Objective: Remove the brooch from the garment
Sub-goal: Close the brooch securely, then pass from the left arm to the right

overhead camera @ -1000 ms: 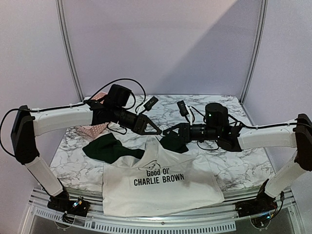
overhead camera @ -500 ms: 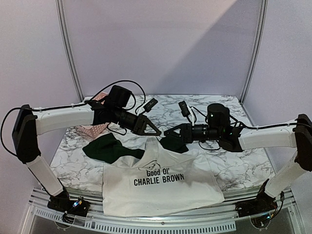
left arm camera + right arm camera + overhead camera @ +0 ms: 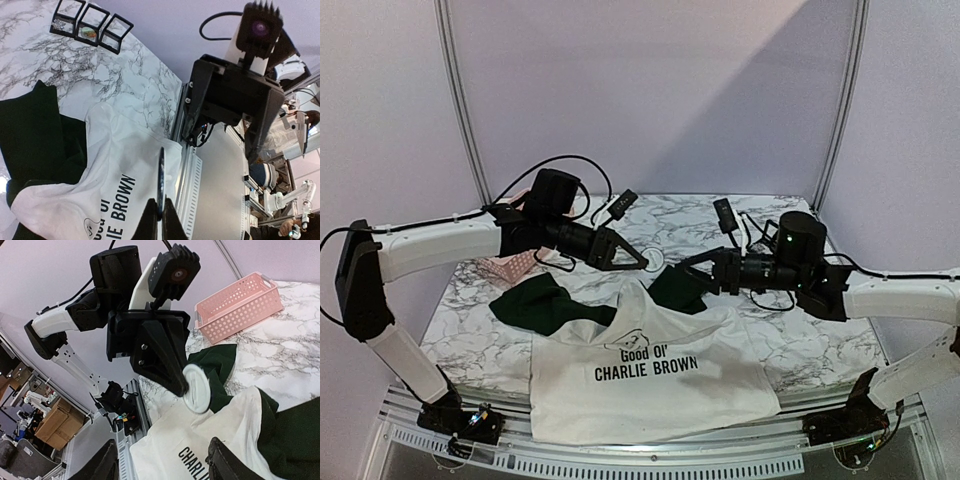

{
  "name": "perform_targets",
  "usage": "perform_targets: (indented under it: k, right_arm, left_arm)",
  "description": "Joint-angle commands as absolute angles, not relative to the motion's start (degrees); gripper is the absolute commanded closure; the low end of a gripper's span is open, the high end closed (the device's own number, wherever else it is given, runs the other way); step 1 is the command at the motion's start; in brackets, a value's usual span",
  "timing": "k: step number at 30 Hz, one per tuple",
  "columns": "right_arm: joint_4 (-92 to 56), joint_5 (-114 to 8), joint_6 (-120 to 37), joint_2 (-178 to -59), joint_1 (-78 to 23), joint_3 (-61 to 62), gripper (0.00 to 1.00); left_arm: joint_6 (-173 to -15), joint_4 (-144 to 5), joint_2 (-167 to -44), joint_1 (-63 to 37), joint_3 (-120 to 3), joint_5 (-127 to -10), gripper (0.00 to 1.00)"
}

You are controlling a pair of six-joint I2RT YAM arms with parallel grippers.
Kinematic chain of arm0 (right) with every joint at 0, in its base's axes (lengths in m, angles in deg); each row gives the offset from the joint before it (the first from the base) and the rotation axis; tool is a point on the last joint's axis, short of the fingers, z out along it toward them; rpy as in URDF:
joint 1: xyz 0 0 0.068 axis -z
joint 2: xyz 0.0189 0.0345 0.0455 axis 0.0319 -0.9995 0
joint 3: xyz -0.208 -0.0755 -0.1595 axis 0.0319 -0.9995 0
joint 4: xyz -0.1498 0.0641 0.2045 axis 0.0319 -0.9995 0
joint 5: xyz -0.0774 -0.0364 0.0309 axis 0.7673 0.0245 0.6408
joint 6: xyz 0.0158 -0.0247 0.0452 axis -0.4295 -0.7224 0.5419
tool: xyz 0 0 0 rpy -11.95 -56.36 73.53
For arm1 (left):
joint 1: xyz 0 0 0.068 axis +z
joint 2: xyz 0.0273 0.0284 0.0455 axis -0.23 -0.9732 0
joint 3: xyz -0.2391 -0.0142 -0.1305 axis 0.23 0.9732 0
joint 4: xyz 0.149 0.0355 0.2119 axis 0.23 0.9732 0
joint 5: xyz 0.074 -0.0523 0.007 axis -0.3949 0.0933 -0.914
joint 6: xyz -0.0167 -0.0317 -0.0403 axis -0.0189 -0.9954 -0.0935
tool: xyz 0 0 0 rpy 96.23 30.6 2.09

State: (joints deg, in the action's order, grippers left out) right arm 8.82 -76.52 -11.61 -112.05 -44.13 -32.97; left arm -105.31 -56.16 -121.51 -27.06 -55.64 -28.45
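Observation:
The garment (image 3: 650, 385), a white T-shirt with dark green sleeves and black print, lies at the table's front, its neck bunched into a peak. My left gripper (image 3: 642, 264) hovers just above that peak, shut on the brooch (image 3: 653, 259), a round white disc. The left wrist view shows the brooch (image 3: 160, 175) edge-on, pinched at its lower rim by the left gripper (image 3: 160, 215) over the garment (image 3: 115, 165). In the right wrist view the brooch (image 3: 196, 388) hangs above the garment (image 3: 200, 440), seemingly clear of the cloth. My right gripper (image 3: 692, 268) is open and empty, right of the brooch.
A pink basket (image 3: 510, 265) stands at the left behind a green sleeve (image 3: 542, 305), and shows as the basket (image 3: 240, 302) in the right wrist view. Small black display boxes (image 3: 90, 30) sit on the marble. Cables hang from both wrists. The table's metal front rail (image 3: 650, 462) is close to the shirt hem.
The right gripper has opened and drawn back to the right, away from the shirt's neck. The left gripper, still shut on the brooch, has shifted slightly left and up.

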Motion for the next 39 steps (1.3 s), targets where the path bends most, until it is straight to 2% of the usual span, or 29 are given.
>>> perform_targets:
  k: [1, 6, 11, 17, 26, 32, 39]
  right_arm:
    - [11.09, -75.94, -11.88, -106.81, -43.47, -37.44, 0.38]
    - [12.04, -82.66, -11.76, -108.24, -41.73, -36.55, 0.37]
    - [16.81, -89.39, -10.28, -112.85, -41.69, -34.91, 0.42]
    - [18.25, -90.09, -8.69, -115.85, -41.75, -34.53, 0.51]
    - [20.73, -90.34, -6.81, -118.38, -41.74, -33.57, 0.59]
    - [19.79, -91.15, -6.89, -119.46, -41.70, -32.49, 0.70]
    - [19.27, -91.93, -6.84, -120.75, -41.68, -31.67, 0.78]
  left_arm:
    - [-104.25, -56.22, -121.45, -26.71, -55.41, -28.32, 1.00]
    - [-100.77, -53.31, -121.40, -28.50, -56.53, -26.86, 1.00]
    - [-99.54, -53.12, -121.66, -29.63, -56.87, -24.28, 1.00]
    - [-98.84, -53.34, -121.78, -30.69, -57.00, -20.94, 1.00]
    - [-96.65, -50.31, -122.66, -32.05, -58.12, -20.52, 1.00]
    - [-96.16, -49.49, -122.97, -32.32, -58.40, -20.86, 1.00]
    - [-95.98, -49.16, -122.89, -32.42, -58.54, -21.39, 1.00]
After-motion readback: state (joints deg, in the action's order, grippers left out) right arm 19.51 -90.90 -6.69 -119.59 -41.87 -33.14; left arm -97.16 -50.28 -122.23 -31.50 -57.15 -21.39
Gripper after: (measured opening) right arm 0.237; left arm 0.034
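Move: Pinched edge-on in the left fingertips, the brooch sits about 1 cm forward and 2 cm right of the left hand's point. The open right gripper is some 9 cm to its right and 3 cm back. From the right hand, the brooch lies about 7 cm left and 4 cm forward, near its height. The shirt lettering is roughly 20 cm below the left hand and 7 cm back; the green sleeve, as low, is 13 cm forward and 7 cm right. Drawing the brooch back about 5 cm and a little to the right, the left arm turns it some 15 degrees clockwise to face the right gripper, keeping its pinch. The right hand first eases right and slightly back, then reverses left about 3 cm towards the brooch, dipping and turning roughly 10 degrees counter-clockwise, its fingers narrowing to a small gap around the brooch's line without shutting. ##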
